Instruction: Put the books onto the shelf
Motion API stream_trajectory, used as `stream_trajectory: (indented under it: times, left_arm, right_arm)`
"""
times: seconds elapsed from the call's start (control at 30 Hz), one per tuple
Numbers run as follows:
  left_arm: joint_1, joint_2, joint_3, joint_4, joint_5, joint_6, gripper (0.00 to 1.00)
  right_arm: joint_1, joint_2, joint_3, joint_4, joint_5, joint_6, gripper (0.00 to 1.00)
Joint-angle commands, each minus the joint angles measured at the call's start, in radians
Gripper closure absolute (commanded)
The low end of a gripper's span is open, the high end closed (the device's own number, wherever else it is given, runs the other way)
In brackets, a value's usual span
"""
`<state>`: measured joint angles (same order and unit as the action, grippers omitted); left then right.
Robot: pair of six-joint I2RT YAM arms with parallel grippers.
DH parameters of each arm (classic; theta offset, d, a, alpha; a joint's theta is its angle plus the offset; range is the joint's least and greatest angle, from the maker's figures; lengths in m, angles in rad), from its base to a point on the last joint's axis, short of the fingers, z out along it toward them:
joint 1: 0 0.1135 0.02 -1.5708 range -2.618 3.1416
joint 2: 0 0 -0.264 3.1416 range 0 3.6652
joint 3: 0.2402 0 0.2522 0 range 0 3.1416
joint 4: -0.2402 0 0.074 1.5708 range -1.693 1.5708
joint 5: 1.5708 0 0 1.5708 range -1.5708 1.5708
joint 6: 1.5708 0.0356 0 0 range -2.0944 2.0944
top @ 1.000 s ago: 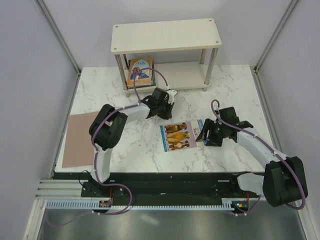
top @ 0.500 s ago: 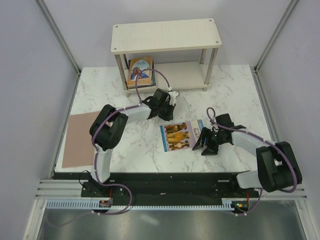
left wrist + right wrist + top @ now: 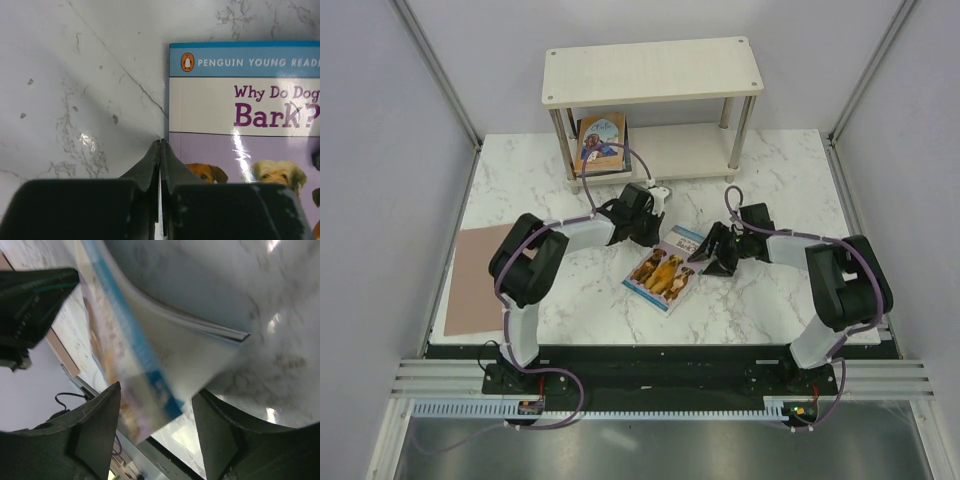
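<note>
The pale blue dog book (image 3: 665,272) lies askew on the marble table, its title end towards the shelf (image 3: 650,70). My left gripper (image 3: 653,237) is shut, its tips (image 3: 160,144) resting at the left edge of the dog book (image 3: 240,100). My right gripper (image 3: 708,255) stands open around the book's far right corner. In the right wrist view that blurred book corner (image 3: 130,350) sits raised off the table between the spread fingers (image 3: 100,430), touching neither. A tan book with a portrait (image 3: 600,143) leans on the shelf's lower board. Another book shows behind it.
A flat pinkish-brown sheet (image 3: 480,280) lies at the table's left edge. The shelf's silver posts (image 3: 560,135) stand just behind the arms. Grey walls close in the table on the left, right and back.
The dog book has slid left and turned counterclockwise, now lying diagonal. My right gripper swung left and away from the base along with it. The left gripper stayed shut and shifted slightly.
</note>
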<state>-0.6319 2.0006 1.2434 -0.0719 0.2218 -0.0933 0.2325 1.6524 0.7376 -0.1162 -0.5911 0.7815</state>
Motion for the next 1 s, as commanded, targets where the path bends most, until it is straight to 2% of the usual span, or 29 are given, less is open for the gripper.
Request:
stream_trajectory:
  times: [0.0,0.13,0.23,0.37,0.53,0.67,0.93,0.97]
  left_arm:
    - [-0.045,-0.016,-0.068,-0.123,0.044,-0.072,0.98]
    - [-0.045,-0.081,-0.094,-0.123,0.001,-0.071,0.98]
    - [-0.045,-0.144,-0.122,-0.121,-0.05,-0.068,0.98]
    - [-0.045,-0.181,-0.15,-0.117,-0.042,-0.054,0.98]
    - [-0.046,-0.149,-0.145,-0.12,-0.019,-0.057,0.98]
    - [-0.049,-0.094,-0.113,-0.12,-0.009,-0.068,0.98]
    - [-0.049,-0.033,-0.065,-0.114,-0.025,-0.072,0.98]
    - [-0.049,-0.031,-0.061,-0.114,-0.027,-0.072,0.98]
  right_arm:
    - [0.008,0.158,0.098,0.236,0.195,0.007,0.33]
    - [0.016,0.225,0.186,0.225,0.197,-0.017,0.33]
    - [0.016,0.241,0.189,0.239,0.189,-0.013,0.34]
    - [0.016,0.25,0.178,0.279,0.163,-0.002,0.34]
    - [0.021,0.257,0.172,0.348,0.088,0.019,0.35]
    - [0.045,0.265,0.198,0.329,0.008,-0.008,0.37]
    - [0.102,0.265,0.246,0.271,-0.09,-0.076,0.62]
    - [0.106,0.264,0.247,0.271,-0.095,-0.079,0.69]
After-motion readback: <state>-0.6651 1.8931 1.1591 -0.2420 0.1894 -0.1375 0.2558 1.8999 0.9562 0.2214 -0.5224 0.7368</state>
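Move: The dog book lies flat between my hands. Its middle is about 8 cm to the left of my right hand and 1 cm back; that hand's open fingers stand at its right edge, by the top corner. The shelf's lower board is roughly 28 cm ahead and 9 cm left of this hand, with the shelved books about 30 cm ahead and 23 cm left. From my left hand, the book's middle is some 6 cm back and 2 cm right. I turn the book between my hands: my right hand sweeps forward about 11 cm, low over the table, pushing its right side along, then edges left while the wrist tips the fingertips up some 20 degrees and the fingers start closing around the long edge. My left hand, still shut, stays against the left edge and gives way about 5 cm back and a little left. ##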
